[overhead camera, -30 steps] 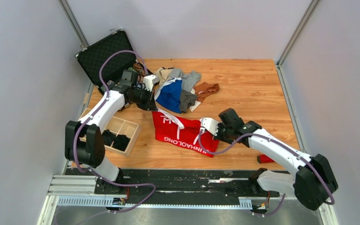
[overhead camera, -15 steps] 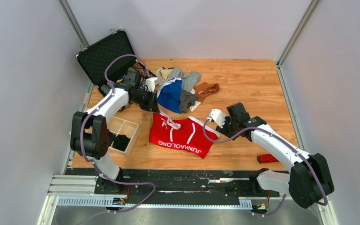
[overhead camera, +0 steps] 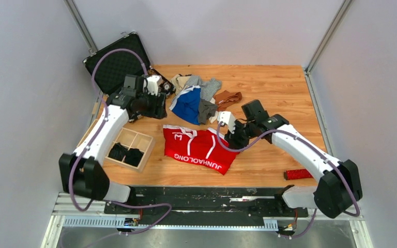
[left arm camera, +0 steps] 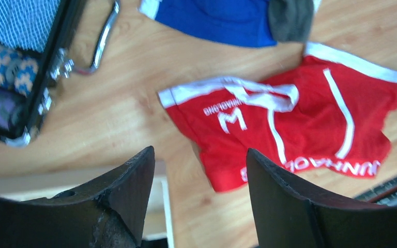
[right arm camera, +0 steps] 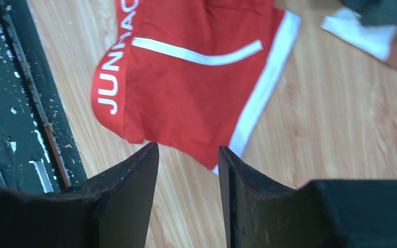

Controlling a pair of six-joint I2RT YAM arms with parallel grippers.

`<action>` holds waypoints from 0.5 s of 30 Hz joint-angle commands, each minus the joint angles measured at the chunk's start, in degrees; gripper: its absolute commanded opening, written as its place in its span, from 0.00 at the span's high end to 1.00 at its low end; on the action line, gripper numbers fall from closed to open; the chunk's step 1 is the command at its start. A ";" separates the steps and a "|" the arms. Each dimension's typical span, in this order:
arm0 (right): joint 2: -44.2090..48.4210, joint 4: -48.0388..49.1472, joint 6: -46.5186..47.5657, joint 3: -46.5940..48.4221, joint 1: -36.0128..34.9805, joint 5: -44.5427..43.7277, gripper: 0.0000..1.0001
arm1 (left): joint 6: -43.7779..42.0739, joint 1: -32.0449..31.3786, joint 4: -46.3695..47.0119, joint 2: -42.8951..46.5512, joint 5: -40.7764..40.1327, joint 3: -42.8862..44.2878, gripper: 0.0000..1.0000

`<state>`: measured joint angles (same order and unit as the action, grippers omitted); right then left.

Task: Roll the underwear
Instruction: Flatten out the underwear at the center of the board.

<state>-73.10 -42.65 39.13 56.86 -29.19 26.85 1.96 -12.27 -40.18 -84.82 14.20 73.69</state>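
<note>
Red underwear with white trim and white lettering lies spread flat on the wooden table, near the front middle. It also shows in the left wrist view as red underwear and in the right wrist view as red underwear. My left gripper hovers open behind its left corner, holding nothing. Just off its right edge, my right gripper is open above bare wood. A heap of more underwear sits behind: blue with white trim, grey, brown and beige.
An open black case stands at the back left, patterned rolls inside it. A wooden divided box with dark rolled cloth sits at the left edge. A red stick-like object lies front right. A black rail runs along the near edge.
Both grippers have opened and let go of the red underwear, which now lies flatter. The left gripper has drawn back to the left; the right has lifted off the cloth's right edge.
</note>
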 commanded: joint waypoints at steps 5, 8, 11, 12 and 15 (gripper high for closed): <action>-13.63 10.07 -0.28 8.51 -4.47 5.13 0.33 | 4.10 -0.96 -9.87 7.83 7.52 -10.46 0.23; -21.99 12.09 -3.63 14.18 -4.39 4.25 0.20 | 5.09 -2.33 -9.13 7.51 8.80 -11.17 0.25; -29.40 12.36 -1.59 18.40 -4.39 2.80 0.17 | 6.13 -3.56 -8.44 7.43 9.56 -11.82 0.26; -31.91 12.32 -2.13 19.82 -4.28 0.54 0.19 | 6.72 -3.60 -8.34 7.18 9.63 -11.99 0.26; -35.56 12.13 -4.19 20.67 -2.01 -1.62 0.25 | 7.03 -3.63 -7.71 6.60 9.58 -12.27 0.26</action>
<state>-104.68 -32.29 37.43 75.16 -33.28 27.99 6.98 -15.57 -49.34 -78.13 21.91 61.52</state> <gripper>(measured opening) 0.783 0.745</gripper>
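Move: The red underwear lies mostly spread, its middle about 9 cm back and 17 cm right of the left hand and 14 cm below it; its waistband's left corner is some 12 cm back and 4 cm right. The wooden tray is 8 cm back, 13 cm left. From the right hand the underwear's middle is about 3 cm ahead, 15 cm left and 11 cm down; the grey cloth is 18 cm ahead, 12 cm left, and the blue cloth 20 cm ahead, 20 cm left. Back about 10 cm and some 4 cm down, the open left hand draws in towards the waistband's left corner, fingers tipping nearly 20 degrees more downward, and slows there. The right hand swings left, then forward as well, about 8 cm each way, sinking 6 cm over the underwear's far hem while its fingers spread much wider; no contact can be made out. ##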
